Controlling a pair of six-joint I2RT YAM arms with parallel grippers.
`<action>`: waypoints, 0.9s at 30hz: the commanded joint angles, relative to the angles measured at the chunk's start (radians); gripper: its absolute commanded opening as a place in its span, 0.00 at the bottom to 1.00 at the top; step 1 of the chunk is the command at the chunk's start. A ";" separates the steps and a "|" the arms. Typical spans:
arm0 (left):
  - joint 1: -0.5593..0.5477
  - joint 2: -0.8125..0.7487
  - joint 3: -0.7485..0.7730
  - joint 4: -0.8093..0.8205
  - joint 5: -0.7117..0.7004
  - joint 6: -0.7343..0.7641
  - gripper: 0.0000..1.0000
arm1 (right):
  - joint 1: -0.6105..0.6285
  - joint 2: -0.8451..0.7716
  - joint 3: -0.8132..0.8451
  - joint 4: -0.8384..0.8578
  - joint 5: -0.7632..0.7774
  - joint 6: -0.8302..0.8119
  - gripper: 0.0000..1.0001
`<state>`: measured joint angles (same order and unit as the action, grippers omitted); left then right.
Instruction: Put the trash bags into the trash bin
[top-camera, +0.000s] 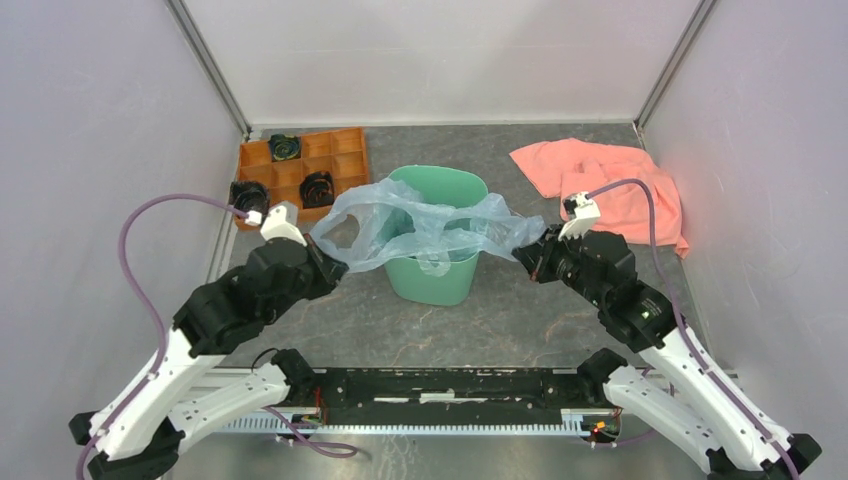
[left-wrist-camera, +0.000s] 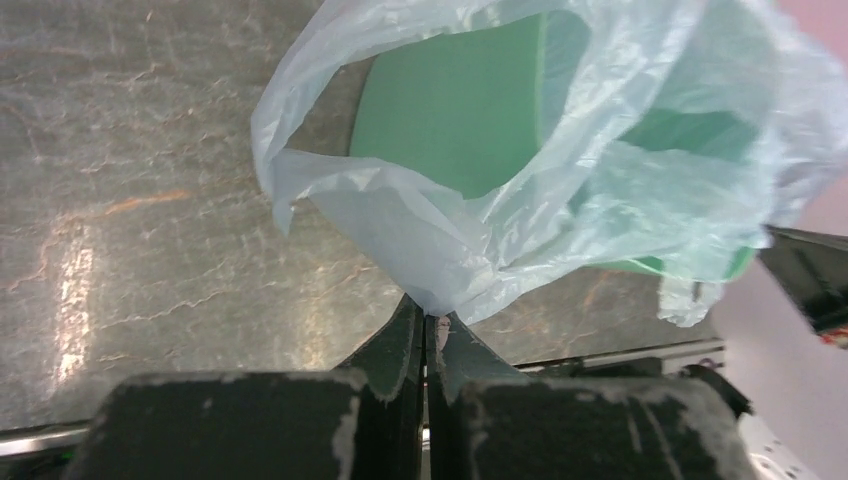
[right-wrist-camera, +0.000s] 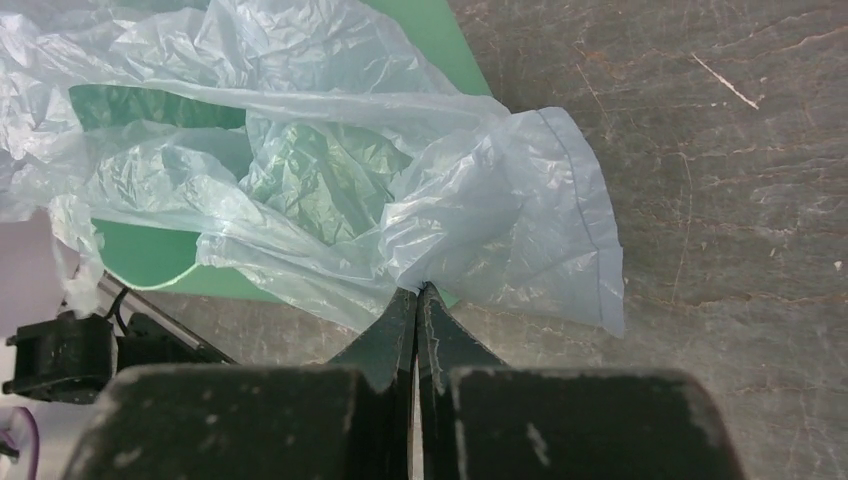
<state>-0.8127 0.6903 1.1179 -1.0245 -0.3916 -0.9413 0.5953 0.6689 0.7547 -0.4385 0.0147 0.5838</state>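
The mint-green trash bin stands upright at the table's middle. The pale blue-grey trash bag is stretched across the bin's rim, and part of it sags into the opening. My left gripper is shut on the bag's left edge, left of the bin; in the left wrist view the bag bunches at the closed tips with the bin behind. My right gripper is shut on the bag's right edge, right of the bin; the right wrist view shows the film pinched at the tips.
An orange compartment tray holding dark round items sits at the back left. A salmon-pink cloth lies at the back right. White walls enclose the table on three sides. A black rail runs along the near edge.
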 joint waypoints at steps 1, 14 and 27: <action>0.004 0.022 -0.073 -0.018 -0.021 0.015 0.02 | 0.000 -0.021 -0.037 -0.019 -0.001 -0.095 0.00; 0.004 0.020 -0.084 -0.049 -0.115 0.036 0.02 | 0.000 -0.040 -0.046 -0.089 -0.185 -0.263 0.01; 0.004 0.116 -0.206 0.112 -0.239 0.078 0.02 | 0.000 -0.007 -0.290 0.423 -0.003 -0.264 0.02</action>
<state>-0.8135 0.7761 0.9463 -0.9764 -0.5266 -0.9123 0.5976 0.6418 0.5362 -0.2817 -0.1093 0.3462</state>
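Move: Both hands already pinch the bag, its middle lying at about rim height between them, 8 cm ahead and 17 cm right of the left hand, 6 ahead and 18 left of the right. The bin's middle is about 12 ahead, 18 right and 15 below the left hand; 9 ahead, 18 left and 11 below the right. The wooden tray lies roughly 35 ahead, 14 left and 25 below the left hand; the pink cloth some 30 ahead, 28 right and 21 below the right. Both hands, still pinching the bag, sink about 6–7 cm beside the bin, drawing its edges down outside the rim. ##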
